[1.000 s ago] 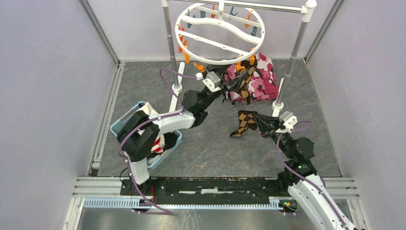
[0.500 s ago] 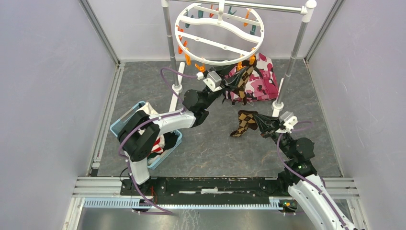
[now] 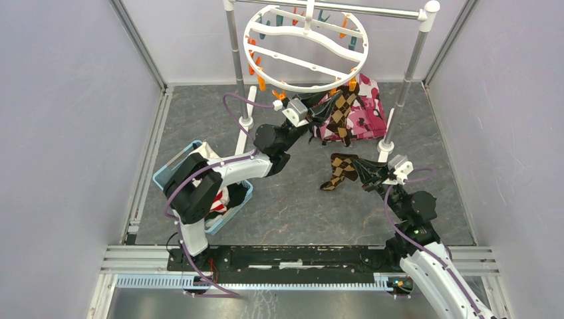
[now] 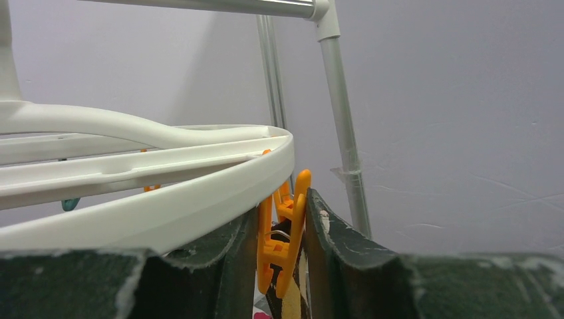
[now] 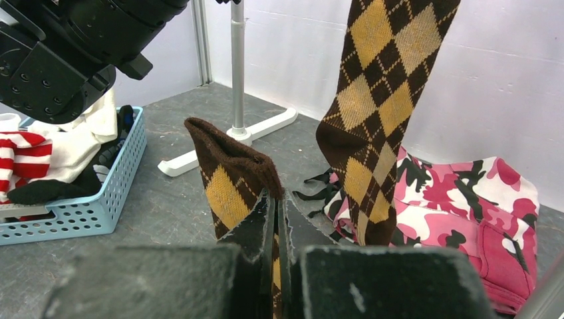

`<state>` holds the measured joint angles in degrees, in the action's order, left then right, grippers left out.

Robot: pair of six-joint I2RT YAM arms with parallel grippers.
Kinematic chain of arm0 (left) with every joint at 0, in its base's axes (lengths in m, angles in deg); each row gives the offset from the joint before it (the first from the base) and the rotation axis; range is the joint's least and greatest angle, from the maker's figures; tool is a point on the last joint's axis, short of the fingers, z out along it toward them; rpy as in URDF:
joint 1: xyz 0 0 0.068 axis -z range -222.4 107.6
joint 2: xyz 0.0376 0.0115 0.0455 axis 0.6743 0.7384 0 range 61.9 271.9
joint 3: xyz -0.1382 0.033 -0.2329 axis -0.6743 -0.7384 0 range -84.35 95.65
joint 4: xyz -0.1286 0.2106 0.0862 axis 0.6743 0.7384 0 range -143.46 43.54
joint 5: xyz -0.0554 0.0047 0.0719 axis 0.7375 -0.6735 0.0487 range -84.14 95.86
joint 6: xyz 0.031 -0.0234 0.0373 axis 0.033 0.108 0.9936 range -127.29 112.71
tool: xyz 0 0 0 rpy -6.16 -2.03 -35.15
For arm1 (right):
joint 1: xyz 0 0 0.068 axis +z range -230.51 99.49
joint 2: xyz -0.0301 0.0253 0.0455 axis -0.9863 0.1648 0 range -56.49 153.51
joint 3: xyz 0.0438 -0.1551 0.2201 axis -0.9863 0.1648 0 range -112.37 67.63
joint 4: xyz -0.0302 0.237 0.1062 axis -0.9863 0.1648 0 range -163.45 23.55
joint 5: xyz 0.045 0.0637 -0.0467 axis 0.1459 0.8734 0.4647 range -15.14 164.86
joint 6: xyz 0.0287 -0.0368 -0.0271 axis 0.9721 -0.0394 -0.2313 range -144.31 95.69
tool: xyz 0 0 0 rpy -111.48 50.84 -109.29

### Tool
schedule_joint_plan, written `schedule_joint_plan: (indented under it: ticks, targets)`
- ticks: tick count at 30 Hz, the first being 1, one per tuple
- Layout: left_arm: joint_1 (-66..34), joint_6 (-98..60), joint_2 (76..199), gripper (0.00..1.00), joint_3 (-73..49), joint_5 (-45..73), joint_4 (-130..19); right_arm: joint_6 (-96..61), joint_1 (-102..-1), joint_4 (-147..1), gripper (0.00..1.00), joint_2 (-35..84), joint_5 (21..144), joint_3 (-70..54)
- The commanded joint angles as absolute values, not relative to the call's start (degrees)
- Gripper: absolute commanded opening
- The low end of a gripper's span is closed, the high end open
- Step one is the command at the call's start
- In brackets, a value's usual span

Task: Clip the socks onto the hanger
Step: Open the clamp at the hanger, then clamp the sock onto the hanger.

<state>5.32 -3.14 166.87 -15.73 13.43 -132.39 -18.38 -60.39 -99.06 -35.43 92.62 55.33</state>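
The hanger, a white ring with orange and teal clothespins, hangs from the rail at the back. My left gripper reaches up under its near rim. Its jaws press both sides of an orange clothespin, so the left gripper is shut on it. A brown-and-yellow argyle sock hangs down from that spot. My right gripper is shut on a second argyle sock, held above the floor. Only a thin slit shows between the right gripper's jaws.
A blue basket at the left holds more socks, among them a red-and-white striped one. A pink camouflage cloth lies under the hanger. Two rail poles stand on white feet at the back.
The left jaws have narrowed onto the orange clothespin. The hanging argyle sock has shifted slightly. The right arm and its sock have not moved.
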Motion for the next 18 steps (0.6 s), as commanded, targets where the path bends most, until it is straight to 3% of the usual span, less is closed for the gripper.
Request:
schedule_joint_plan:
  ticks: [1, 6, 18]
  targets:
    - [5.59, -4.05, 165.41, 0.17, -15.25, 12.78, -134.42, -18.85, -60.48, -100.35, 0.0, -35.06, 91.93, 54.44]
    - [5.57, -5.65, 164.22, 0.07, -16.49, 12.14, -134.49, -17.51, -60.44, -99.87, 0.0, -30.4, 90.38, 50.77]
    - [5.16, -9.32, 161.73, 0.03, -18.46, 11.32, -133.35, -11.53, -60.46, -103.74, 0.0, -11.91, 92.08, 39.06]
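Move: The orange clip I want is already between my left fingers at the hanger's rim. From my right hand, which still pinches the cuff of the loose sock, that clip is about 11 cm ahead, 6 cm left and 14 cm up. A second orange clip sits on the rim 3 cm farther out and 4 cm to the right of the first; the hung sock's middle is 13 cm ahead of my right hand, 3 cm left and 3 cm higher. With my right fingers kept shut on the cuff, I carry the loose sock forward about 5 cm and a little to the left, towards the clip, dipping slightly before rising again and tipping the fingertips down some 10 degrees. My left hand goes on squeezing the clip's handles at the rim, shifting under a centimetre. ##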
